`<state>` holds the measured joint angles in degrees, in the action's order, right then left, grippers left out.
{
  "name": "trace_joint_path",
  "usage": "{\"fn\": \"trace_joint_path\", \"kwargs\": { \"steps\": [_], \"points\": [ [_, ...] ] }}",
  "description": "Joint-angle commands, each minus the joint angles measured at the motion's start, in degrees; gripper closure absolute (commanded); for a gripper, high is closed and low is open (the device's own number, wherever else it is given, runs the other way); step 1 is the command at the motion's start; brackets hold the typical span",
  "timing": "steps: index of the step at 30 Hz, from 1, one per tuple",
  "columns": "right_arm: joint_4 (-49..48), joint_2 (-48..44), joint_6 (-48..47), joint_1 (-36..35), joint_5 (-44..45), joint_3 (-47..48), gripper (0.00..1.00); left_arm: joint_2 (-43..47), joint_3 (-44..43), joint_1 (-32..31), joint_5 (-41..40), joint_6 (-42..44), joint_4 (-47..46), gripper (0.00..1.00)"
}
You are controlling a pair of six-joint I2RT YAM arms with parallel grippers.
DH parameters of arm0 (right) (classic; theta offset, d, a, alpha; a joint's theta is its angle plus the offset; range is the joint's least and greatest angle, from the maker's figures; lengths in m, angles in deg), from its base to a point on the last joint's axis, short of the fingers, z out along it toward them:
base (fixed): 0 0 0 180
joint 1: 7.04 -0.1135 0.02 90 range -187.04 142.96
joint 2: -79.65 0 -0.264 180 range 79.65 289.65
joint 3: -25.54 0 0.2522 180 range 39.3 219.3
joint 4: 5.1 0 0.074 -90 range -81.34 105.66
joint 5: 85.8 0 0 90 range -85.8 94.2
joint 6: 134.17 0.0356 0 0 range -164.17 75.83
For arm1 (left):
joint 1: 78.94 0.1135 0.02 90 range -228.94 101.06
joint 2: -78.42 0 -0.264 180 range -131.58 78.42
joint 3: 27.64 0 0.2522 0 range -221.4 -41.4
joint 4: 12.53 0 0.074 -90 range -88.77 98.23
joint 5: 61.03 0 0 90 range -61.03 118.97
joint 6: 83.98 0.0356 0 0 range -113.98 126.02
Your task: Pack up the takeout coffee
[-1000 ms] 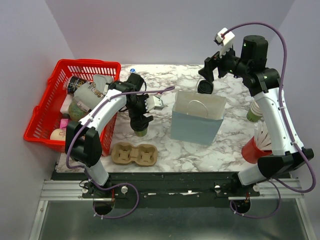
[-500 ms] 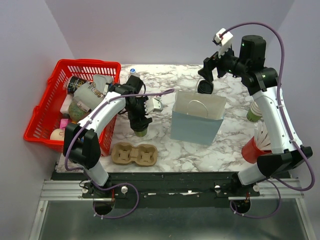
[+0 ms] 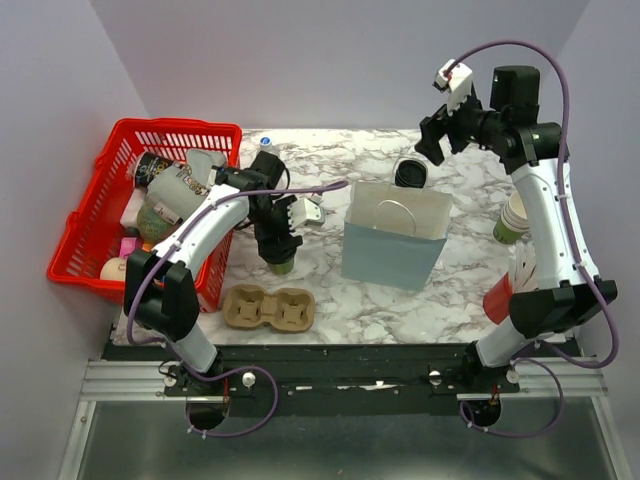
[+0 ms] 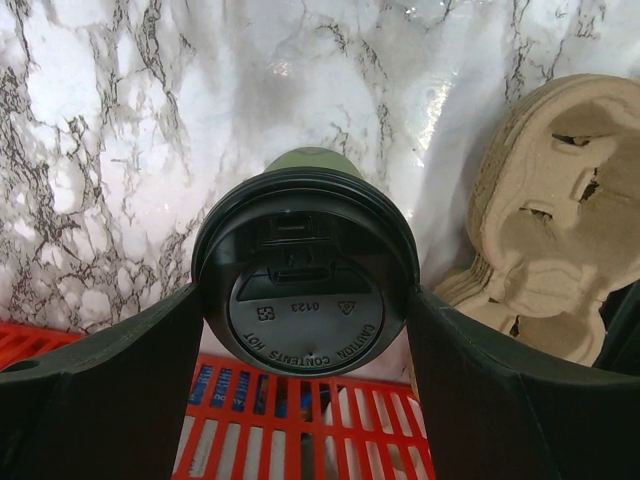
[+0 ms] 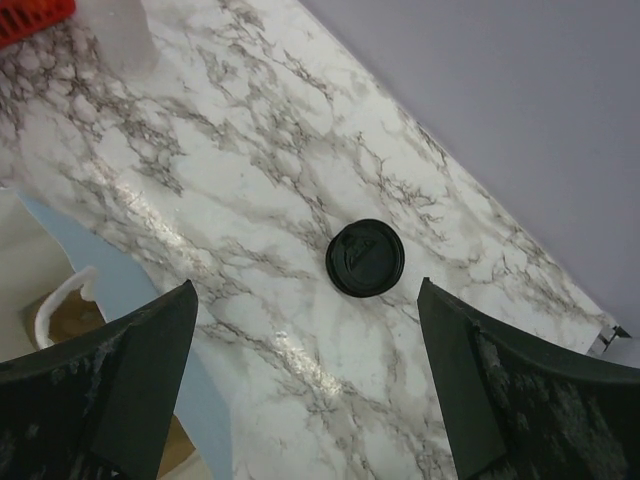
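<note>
The takeout coffee (image 4: 305,300) is an olive-green cup with a black sip lid, standing upright on the marble beside the red basket. My left gripper (image 4: 305,330) reaches down over it, and both fingers press against the lid's sides; in the top view the left gripper (image 3: 280,252) covers most of the cup (image 3: 282,266). My right gripper (image 3: 430,145) hangs open, high above the table's back edge with nothing between its fingers. Through its wrist view the right gripper (image 5: 305,290) looks down on a loose black lid (image 5: 365,257) lying on the marble.
A light-blue paper bag (image 3: 395,240) stands open mid-table, the loose lid (image 3: 408,175) just behind it. A cardboard cup carrier (image 3: 270,308) lies near the front edge. The red basket (image 3: 85,235) of items is at left. A stack of green cups (image 3: 512,220) and a red cup of sticks (image 3: 510,290) stand at right.
The left gripper's jaws have narrowed onto the coffee cup's lid. The right gripper has moved down and back to the right, away from the loose lid.
</note>
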<state>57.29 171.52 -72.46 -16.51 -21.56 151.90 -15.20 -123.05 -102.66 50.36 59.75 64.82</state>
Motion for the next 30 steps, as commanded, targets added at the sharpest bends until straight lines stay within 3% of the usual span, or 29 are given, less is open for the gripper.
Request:
{"fn": "trace_joint_path", "kwargs": {
  "steps": [1, 8, 12, 14, 15, 17, 22, 26, 30],
  "points": [
    [5.3, -0.3, -5.9, 1.3, -2.5, -3.2, 0.01, 3.4, -2.6, 0.0, 4.6, 0.1, 2.1, 0.33],
    [12.6, 1.5, -13.8, 2.0, -10.5, -2.3, 0.03, 5.4, -4.3, -0.4, 7.4, -2.8, 1.2, 0.42],
    [17.0, 4.2, -16.2, 2.0, -11.2, -0.1, 0.07, 4.4, -6.0, -0.9, 8.1, -3.7, 2.5, 0.64],
    [14.1, 3.3, -14.4, 2.2, -6.5, -0.7, 0.08, 4.3, -6.2, -1.0, 8.6, -4.1, 2.7, 0.71],
    [11.5, 2.7, -12.5, 2.4, -4.2, -2.4, 0.08, 4.4, -6.2, -0.9, 8.8, -4.4, 2.4, 0.85],
    [2.9, 0.2, -6.7, 3.7, 1.4, -3.5, 0.07, 4.5, -5.6, -1.1, 9.2, -5.0, 2.1, 0.99],
    [3.7, -3.3, -4.8, 7.7, -8.8, 1.6, 0.07, 4.5, -5.6, -2.1, 9.6, -7.5, 1.4, 1.0],
    [12.5, -8.3, -19.0, 7.8, -19.8, -5.1, 0.04, 4.2, -6.8, -2.1, 8.9, -9.7, 0.4, 1.0],
    [17.3, -9.1, -22.9, 7.9, -20.7, -11.2, 0.06, 3.2, -9.8, -2.0, 6.7, -12.6, -0.4, 1.0]
  ]
}}
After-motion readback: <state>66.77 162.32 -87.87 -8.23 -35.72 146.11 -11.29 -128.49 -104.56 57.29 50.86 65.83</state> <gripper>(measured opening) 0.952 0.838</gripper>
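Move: Gripping the lidded cup on the tabletop, the left hand has the paper bag about 25 cm to its right, level with it forward, the bag's rim some 15 cm higher. The cup tray lies about 10 cm back and 3 cm left of that hand. From the empty right hand the bag's middle is roughly 12 cm back, 7 cm left and 22 cm down; the black lid is 12 cm ahead, 1 cm left, near table height. Lifting the cup about 5 cm, the left hand then eases some 3 cm right towards the bag, keeping its grip around the lid and tilting its fingertips about 10 degrees further right. The open, empty right hand dips some 6 cm, climbs again while shifting right, then draws back about 6 cm, turning slightly counter-clockwise. ##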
